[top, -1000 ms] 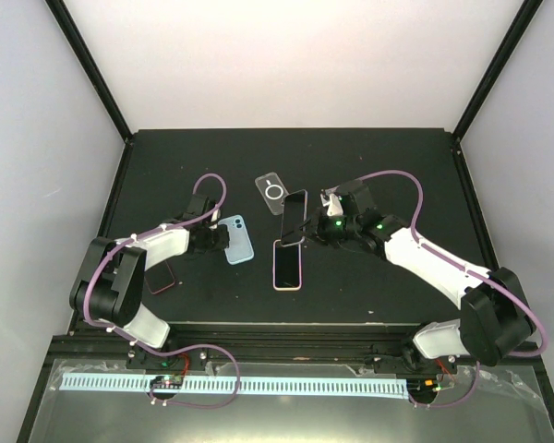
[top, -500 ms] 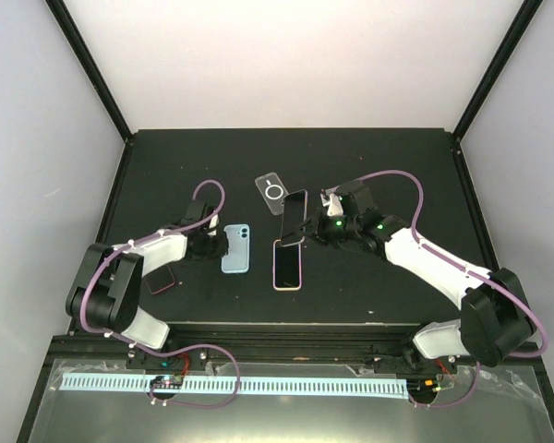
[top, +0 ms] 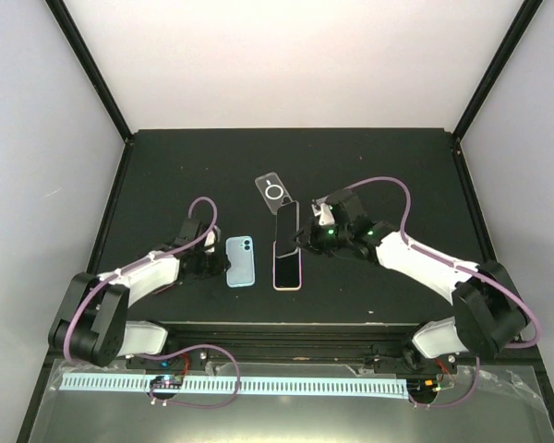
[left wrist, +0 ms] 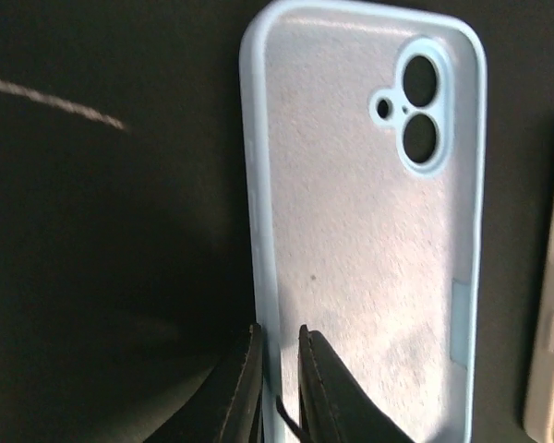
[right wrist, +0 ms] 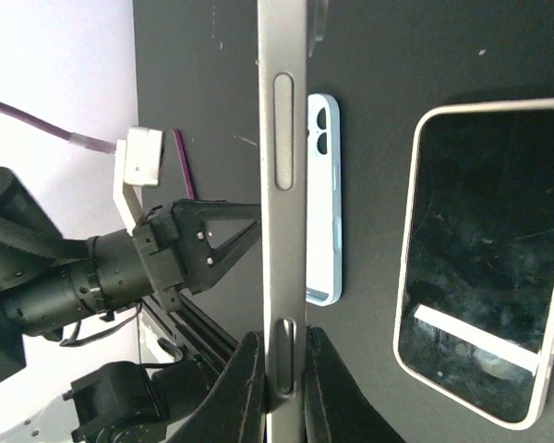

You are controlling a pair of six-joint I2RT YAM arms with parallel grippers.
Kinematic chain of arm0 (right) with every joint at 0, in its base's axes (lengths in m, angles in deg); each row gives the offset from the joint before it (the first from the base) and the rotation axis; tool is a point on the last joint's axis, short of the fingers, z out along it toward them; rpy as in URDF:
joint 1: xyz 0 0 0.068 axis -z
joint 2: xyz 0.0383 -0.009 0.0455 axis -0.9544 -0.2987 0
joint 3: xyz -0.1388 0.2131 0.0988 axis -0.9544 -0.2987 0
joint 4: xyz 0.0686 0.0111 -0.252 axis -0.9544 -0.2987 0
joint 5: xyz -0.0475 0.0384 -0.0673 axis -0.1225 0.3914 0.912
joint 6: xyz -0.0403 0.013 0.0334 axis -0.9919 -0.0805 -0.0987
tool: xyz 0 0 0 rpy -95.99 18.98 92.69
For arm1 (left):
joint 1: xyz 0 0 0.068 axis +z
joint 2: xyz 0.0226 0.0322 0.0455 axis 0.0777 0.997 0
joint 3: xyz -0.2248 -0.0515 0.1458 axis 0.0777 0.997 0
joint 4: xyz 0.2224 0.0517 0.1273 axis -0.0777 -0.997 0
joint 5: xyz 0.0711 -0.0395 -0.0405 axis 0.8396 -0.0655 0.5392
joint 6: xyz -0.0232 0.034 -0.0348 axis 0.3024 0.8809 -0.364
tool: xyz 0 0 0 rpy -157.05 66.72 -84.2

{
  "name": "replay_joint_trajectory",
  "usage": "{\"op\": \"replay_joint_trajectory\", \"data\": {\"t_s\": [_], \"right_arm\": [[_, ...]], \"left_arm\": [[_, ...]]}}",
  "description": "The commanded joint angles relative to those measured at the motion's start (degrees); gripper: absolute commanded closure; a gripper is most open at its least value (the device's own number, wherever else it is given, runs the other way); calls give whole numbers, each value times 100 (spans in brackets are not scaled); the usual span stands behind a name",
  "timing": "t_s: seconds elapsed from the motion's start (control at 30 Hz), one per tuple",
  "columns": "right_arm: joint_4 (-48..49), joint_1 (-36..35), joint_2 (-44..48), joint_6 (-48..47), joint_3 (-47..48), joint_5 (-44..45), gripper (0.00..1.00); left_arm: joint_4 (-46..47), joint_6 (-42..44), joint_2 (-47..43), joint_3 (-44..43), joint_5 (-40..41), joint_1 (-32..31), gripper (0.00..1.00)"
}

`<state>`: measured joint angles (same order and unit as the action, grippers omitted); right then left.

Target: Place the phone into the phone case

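Note:
A light blue phone case [top: 241, 261] lies inside-up on the black table, camera holes at its far end [left wrist: 369, 212]. My left gripper [top: 218, 265] [left wrist: 279, 369] is shut on the case's left wall, one finger outside and one inside. My right gripper [top: 307, 236] [right wrist: 282, 369] is shut on a black phone [top: 286, 224], seen edge-on with its side buttons in the right wrist view [right wrist: 282, 185]. The phone hangs tilted over the far end of another phone, to the right of the blue case [right wrist: 323, 198].
A phone in a pale pink case [top: 288, 268] [right wrist: 485, 258] lies screen-up just right of the blue case. A clear case with a white ring [top: 273, 192] lies farther back. The table's raised black edges run along both sides.
My left gripper has drawn back toward the near edge and brought the blue case with it. The right gripper has swung the black phone left, now more upright over the pale-cased phone.

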<state>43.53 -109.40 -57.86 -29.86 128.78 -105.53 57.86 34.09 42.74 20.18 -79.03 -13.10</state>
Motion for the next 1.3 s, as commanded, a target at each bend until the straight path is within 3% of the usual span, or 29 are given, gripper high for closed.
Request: {"op": "replay_joint_trajectory", "data": {"t_s": [0.0,0.13,0.5,0.77,1.27], "right_arm": [[463,-235,-237,13,153,58,96],[519,-395,-537,-28,260,63,96],[1014,-856,-1397,-218,664,-175,94],[1075,-1126,-2014,-208,1119,-158,94],[1519,-1425,-2876,227,1223,-218,93]], "left_arm": [[338,-491,-556,201,-602,-55,84],[374,-645,-1071,287,-887,-48,67],[538,-470,-1762,280,-1351,772,43],[1200,-467,-1573,660,-2272,1475,43],[1657,-384,-1270,1169,-2460,1773,45]]}}
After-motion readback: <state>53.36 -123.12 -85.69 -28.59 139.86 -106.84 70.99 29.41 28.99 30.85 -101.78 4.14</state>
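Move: Over to the right hand's left, about 15 cm off and some 14 cm below, lies the open blue phone case, roughly level with the hand fore-and-aft. Almost under the hand, only 3 cm left and 1 cm back, is the pink-cased phone; the clear case lies about 21 cm ahead and 6 cm left, both 14 cm down. From the left hand, whose fingers straddle its left wall, the blue case's middle is about 4 cm right and 2 cm ahead. Swinging about 11 cm left from over the pink-cased phone, the right hand carries the phone it still pinches by its right long edge to above the blue case, sinking about 9 cm and easing back, wrist turning slightly counter-clockwise. Meanwhile the left fingers open to about half and come up off the case's left wall, rising some 8 cm with a roll of about 20 degrees, right side lifting, before sinking part-way back over it. ##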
